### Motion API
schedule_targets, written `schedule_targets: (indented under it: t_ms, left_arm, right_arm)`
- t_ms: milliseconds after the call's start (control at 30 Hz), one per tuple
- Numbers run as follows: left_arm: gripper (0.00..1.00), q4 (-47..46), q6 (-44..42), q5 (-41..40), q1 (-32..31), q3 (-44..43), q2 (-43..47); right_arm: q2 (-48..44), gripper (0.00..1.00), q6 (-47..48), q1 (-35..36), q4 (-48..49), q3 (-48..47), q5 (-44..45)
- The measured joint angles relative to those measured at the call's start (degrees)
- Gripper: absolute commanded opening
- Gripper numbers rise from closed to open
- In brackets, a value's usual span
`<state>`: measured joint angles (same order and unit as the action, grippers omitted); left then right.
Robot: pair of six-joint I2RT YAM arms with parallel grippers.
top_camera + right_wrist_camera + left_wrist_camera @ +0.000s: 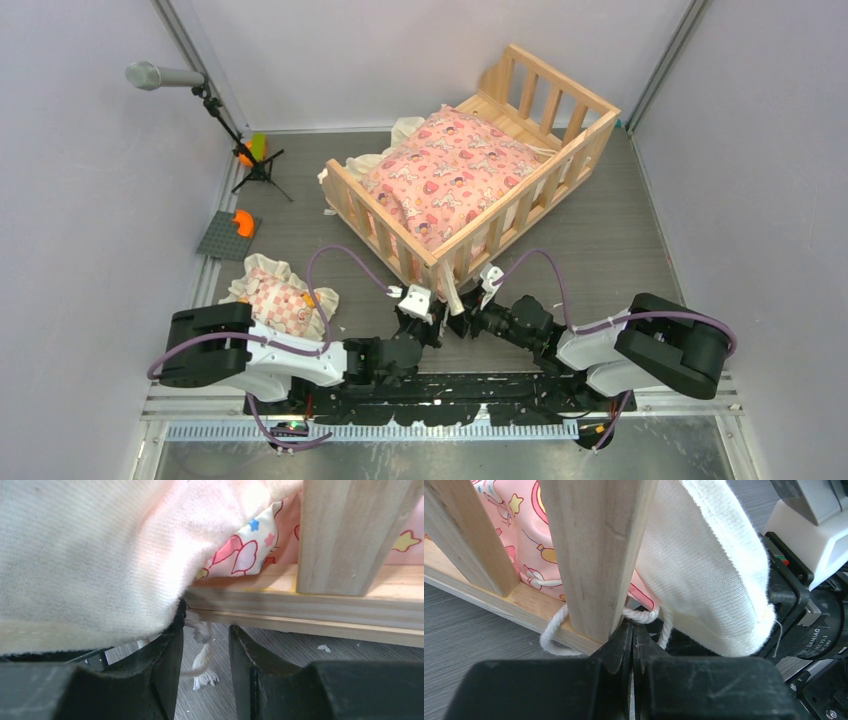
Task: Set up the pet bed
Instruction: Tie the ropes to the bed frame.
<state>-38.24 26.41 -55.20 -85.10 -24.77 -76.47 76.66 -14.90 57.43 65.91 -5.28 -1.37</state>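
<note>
The pet bed [385, 215], a pale slatted wooden frame, stands mid-table with a pink printed cushion [450, 170] inside. Both grippers meet at its near corner. My left gripper [440, 312] is shut, and in the left wrist view its tips [633, 626] press against a white cord [551, 630] looped round the corner post [596, 555]. My right gripper [206, 640] is open under the bed's base rail [310, 612], with a frayed cord end [204, 657] hanging loose between the fingers. The cushion's cream frill [85, 555] drapes over its left finger.
A small frilled pillow [280, 300] lies at the left beside the left arm. A microphone on a tripod [165, 75], an orange and green object [250, 150] and a grey plate [225, 238] sit at the far left. Walls close in on three sides.
</note>
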Motion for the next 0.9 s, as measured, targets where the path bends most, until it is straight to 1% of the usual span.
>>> schedule_targets:
  t_ms: [67,233,433,633,700,800,900]
  left_arm:
    - [0.00,0.00,0.04,0.20,0.02,0.00,0.00]
    - [0.01,0.02,0.17,0.37,0.02,0.00,0.00]
    - [0.06,0.24,0.42,0.35,0.02,0.00,0.00]
    - [0.20,0.48,0.72,0.33,0.02,0.00,0.00]
    - [0.26,0.50,0.79,0.26,0.00,0.00,0.00]
    - [0.38,0.44,1.31,0.87,-0.15,0.00,0.02]
    - [0.46,0.59,1.81,1.53,-0.55,-0.02,0.55]
  right_arm:
    - [0.22,0.37,0.02,0.00,0.20,0.00,0.04]
    - [0.26,0.20,0.09,0.00,0.20,-0.04,0.42]
    - [0.26,0.01,-0.07,0.00,0.37,-0.09,0.42]
    - [0.26,0.00,-0.26,0.00,0.52,-0.09,0.39]
    - [0.26,0.00,-0.39,0.00,0.55,-0.09,0.42]
    - [0.24,0.00,-0.70,0.00,0.57,-0.09,0.42]
    - [0.17,0.00,-1.25,0.00,0.63,-0.09,0.63]
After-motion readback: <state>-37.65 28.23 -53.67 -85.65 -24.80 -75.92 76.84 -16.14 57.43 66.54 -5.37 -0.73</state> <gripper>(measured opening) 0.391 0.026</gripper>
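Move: The rope crossing at the bed's near corner is almost in the right fingers, about 1 cm ahead and 1 cm left at their height. From the left fingers, shut at the same crossing, it is some 2 cm ahead, 1 cm right and 1 cm lower. From the right hand the corner post stands about 5 cm ahead and 4 cm left, its middle 6 cm above; the cream cloth flap hangs 5 cm ahead, 1 cm left, 4 cm up. Closing around the rope from about half open, the right fingers pinch it below the cloth flap while that hand stays in place, still pointing forward-left. Once they are shut, the left hand opens to about two fifths, lets go of the rope and starts easing back and to its right, just under 1 cm. ##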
